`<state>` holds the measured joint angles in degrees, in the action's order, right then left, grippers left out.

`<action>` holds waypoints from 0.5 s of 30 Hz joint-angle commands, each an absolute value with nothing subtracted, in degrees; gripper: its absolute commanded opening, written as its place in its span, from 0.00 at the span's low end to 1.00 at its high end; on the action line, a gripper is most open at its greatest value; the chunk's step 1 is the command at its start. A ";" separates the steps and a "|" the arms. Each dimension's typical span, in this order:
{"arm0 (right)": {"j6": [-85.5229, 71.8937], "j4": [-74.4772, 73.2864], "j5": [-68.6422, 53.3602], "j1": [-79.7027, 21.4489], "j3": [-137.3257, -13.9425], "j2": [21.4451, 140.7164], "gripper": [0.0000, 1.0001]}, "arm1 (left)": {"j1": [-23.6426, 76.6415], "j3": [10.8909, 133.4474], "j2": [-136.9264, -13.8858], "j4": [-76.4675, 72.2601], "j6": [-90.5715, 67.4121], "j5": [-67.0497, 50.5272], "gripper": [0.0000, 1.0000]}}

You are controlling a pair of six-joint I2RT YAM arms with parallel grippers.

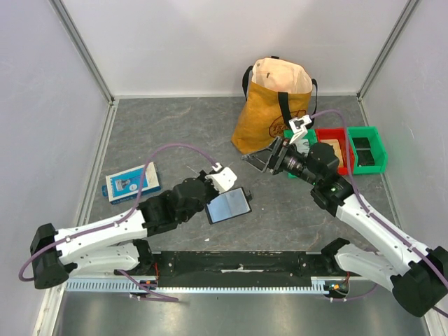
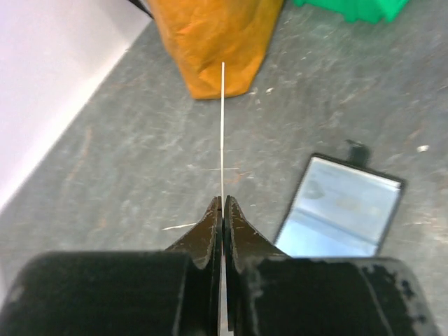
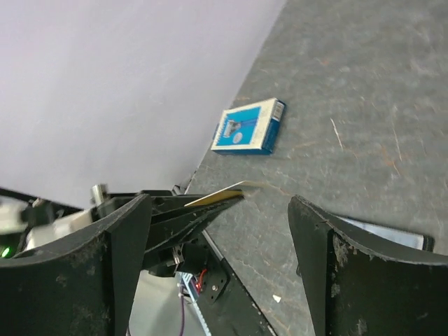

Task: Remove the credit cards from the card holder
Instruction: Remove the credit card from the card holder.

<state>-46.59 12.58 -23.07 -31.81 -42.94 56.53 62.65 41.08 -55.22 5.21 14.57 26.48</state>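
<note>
The black card holder [image 1: 229,205] lies open on the grey table with a pale blue-grey credit card [image 2: 343,210] showing inside it. My left gripper [image 2: 222,203] is shut on another credit card [image 2: 222,126], seen edge-on as a thin line pointing toward the bag, above the table and left of the holder. In the right wrist view that card [image 3: 218,194] looks yellowish-orange at the tip of the left gripper [image 3: 238,198]. My right gripper [image 1: 260,161] hovers just beyond it, facing it with its jaws wide apart and nothing between them.
A tan paper bag [image 1: 276,105] stands at the back. A red bin [image 1: 333,148] and a green bin [image 1: 367,148] sit to its right. A blue-and-white flat box [image 1: 131,182] lies at the left near the wall. White walls enclose the table.
</note>
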 commanded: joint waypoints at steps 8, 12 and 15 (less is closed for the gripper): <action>-56.07 5.88 -14.51 -36.91 -46.49 60.73 0.86 | 68.46 43.33 -63.27 -9.93 40.16 40.69 0.02; -57.65 7.90 -13.53 -39.02 -47.02 62.66 0.86 | 69.61 43.85 -65.56 -11.16 41.57 41.22 0.02; -58.53 9.57 -13.54 -39.99 -46.50 64.68 0.84 | 70.66 44.03 -67.14 -12.12 42.80 42.10 0.02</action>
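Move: The credit card stands edge-on in my left hand's shut fingers, its middle roughly 9 cm to the left of my open right hand, level with it fore and aft and 8 cm lower. From my left hand the right fingers are about 11 cm right, 3 cm ahead and 7 cm up. Some 24 cm below my right hand, the card holder lies 8 cm back and 7 cm left, and the green tray 8 cm ahead and 16 cm right. I bring my open right hand down about 5 cm and then in to the left about 3 cm, fingers tipping some 15 degrees downward, towards the free end of the card. My left hand keeps its pinch on the card and meets it, easing forward and then right a couple of centimetres while rolling its left side up and lifting its fingertips. ##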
